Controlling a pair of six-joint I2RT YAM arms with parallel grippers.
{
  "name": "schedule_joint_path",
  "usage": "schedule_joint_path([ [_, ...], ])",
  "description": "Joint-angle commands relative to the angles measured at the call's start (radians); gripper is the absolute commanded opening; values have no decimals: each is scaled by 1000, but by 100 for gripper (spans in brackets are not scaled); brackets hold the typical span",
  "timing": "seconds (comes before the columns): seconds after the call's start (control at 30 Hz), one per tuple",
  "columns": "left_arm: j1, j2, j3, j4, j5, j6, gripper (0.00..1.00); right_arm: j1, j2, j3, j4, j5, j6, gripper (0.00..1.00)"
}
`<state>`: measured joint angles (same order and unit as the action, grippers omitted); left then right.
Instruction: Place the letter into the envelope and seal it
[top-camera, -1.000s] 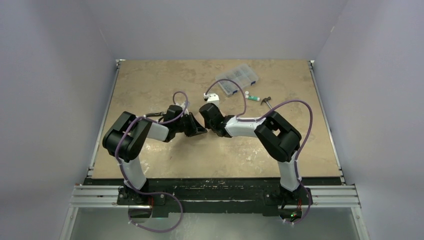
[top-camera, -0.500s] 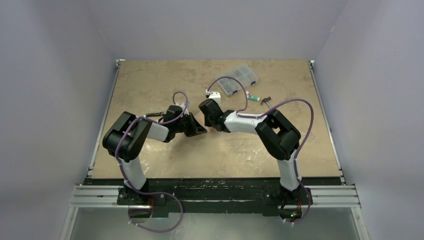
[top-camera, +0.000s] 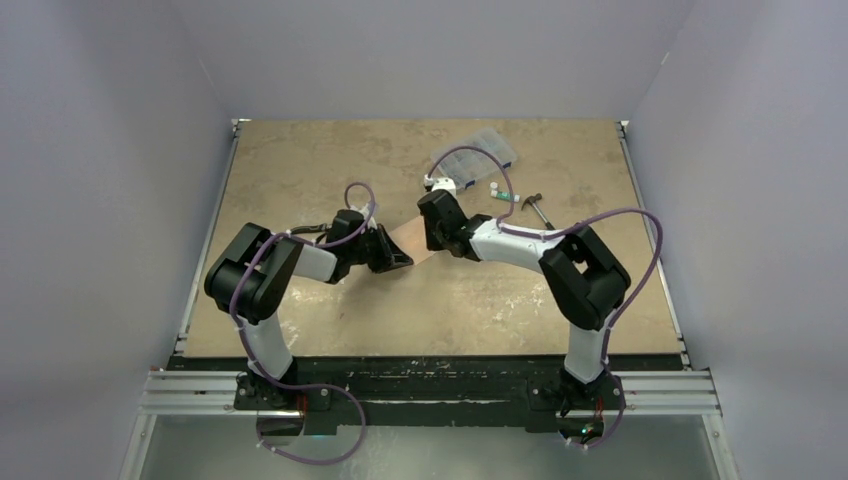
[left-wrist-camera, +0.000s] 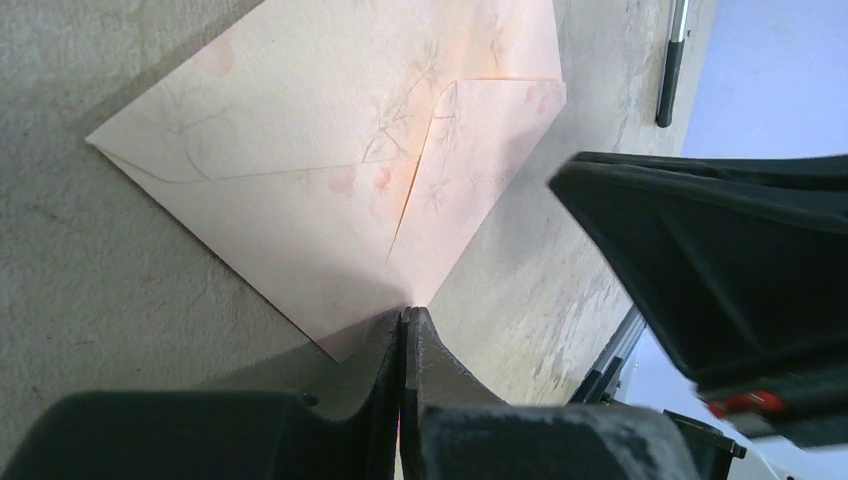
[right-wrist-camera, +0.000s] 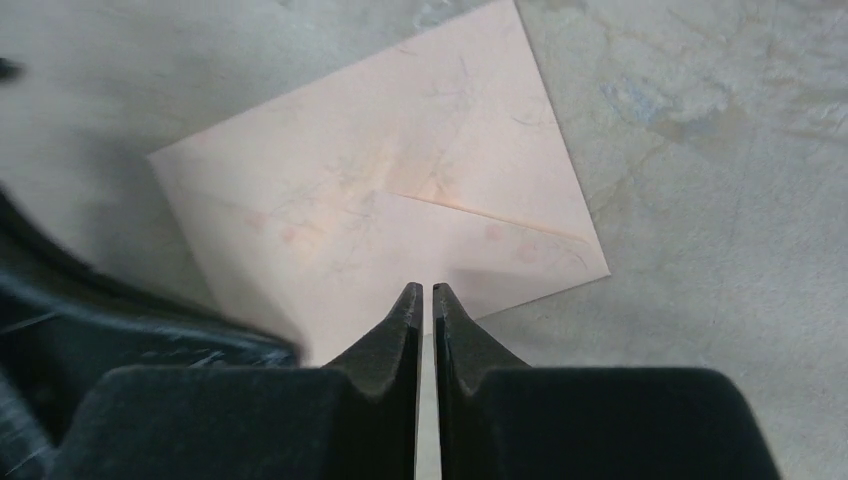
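The salmon-tan envelope (top-camera: 410, 240) lies flat on the table between the two arms, its pointed flap folded down on the body (left-wrist-camera: 330, 150) (right-wrist-camera: 400, 200). The letter is out of view. My left gripper (top-camera: 402, 260) (left-wrist-camera: 405, 315) is shut, its tips resting at the envelope's edge close to one corner. My right gripper (top-camera: 432, 243) (right-wrist-camera: 427, 290) hovers by an edge that runs from that same corner, its fingers drawn together to a thin slit with nothing between them.
A clear plastic organiser box (top-camera: 480, 152) stands at the back right. A small green-and-white tube (top-camera: 505, 195) and a little hammer-like tool (top-camera: 535, 205) lie beside it. The right arm's black body (left-wrist-camera: 720, 250) looms close in the left wrist view.
The right gripper has pulled back and to the right, uncovering the envelope, and its jaws have closed to a slit. The left arm has not moved.
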<state>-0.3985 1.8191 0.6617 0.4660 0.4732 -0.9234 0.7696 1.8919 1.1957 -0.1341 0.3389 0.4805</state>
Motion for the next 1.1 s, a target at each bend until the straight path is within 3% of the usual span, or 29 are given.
schedule_joint_path([
  [0.0,13,46,-26,-201,-96,78,0,8,-74,-15,83,-139,-82,10],
  [0.17,14,48,-21,-207,-94,83,0,10,-20,9,95,-213,-87,13],
  [0.47,13,47,-23,-215,-92,90,0,13,69,46,71,-190,-80,14],
  [0.87,13,29,-39,-221,-101,98,0,13,226,199,-144,29,0,14],
  [1.07,13,29,-43,-215,-105,94,0,12,253,204,-145,66,-10,14],
])
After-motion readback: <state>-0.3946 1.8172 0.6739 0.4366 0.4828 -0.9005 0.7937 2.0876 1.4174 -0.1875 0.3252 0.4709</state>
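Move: The closed flap's tip, near the envelope's middle, lies about 3 cm ahead of the right fingertips, 3 cm to their left and 2 cm below. The envelope's near corner, under the left fingertips, is some 2 cm back from the right hand and 4 cm to its left. The glue stick lies roughly 13 cm ahead and 14 cm right of the right hand, the clear box 20 cm ahead and 9 cm right. From the left hand the flap tip is about 5 cm ahead and 1 cm right. Fingers nearly shut, the right hand comes down onto the flap close to its tip and presses there, after hopping up almost 3 cm and over to the left, then sinking again. From there it slides forward about 3.5 cm and a little left along the paper, while the left hand, still shut, stays put and keeps the envelope's near corner pinned. ##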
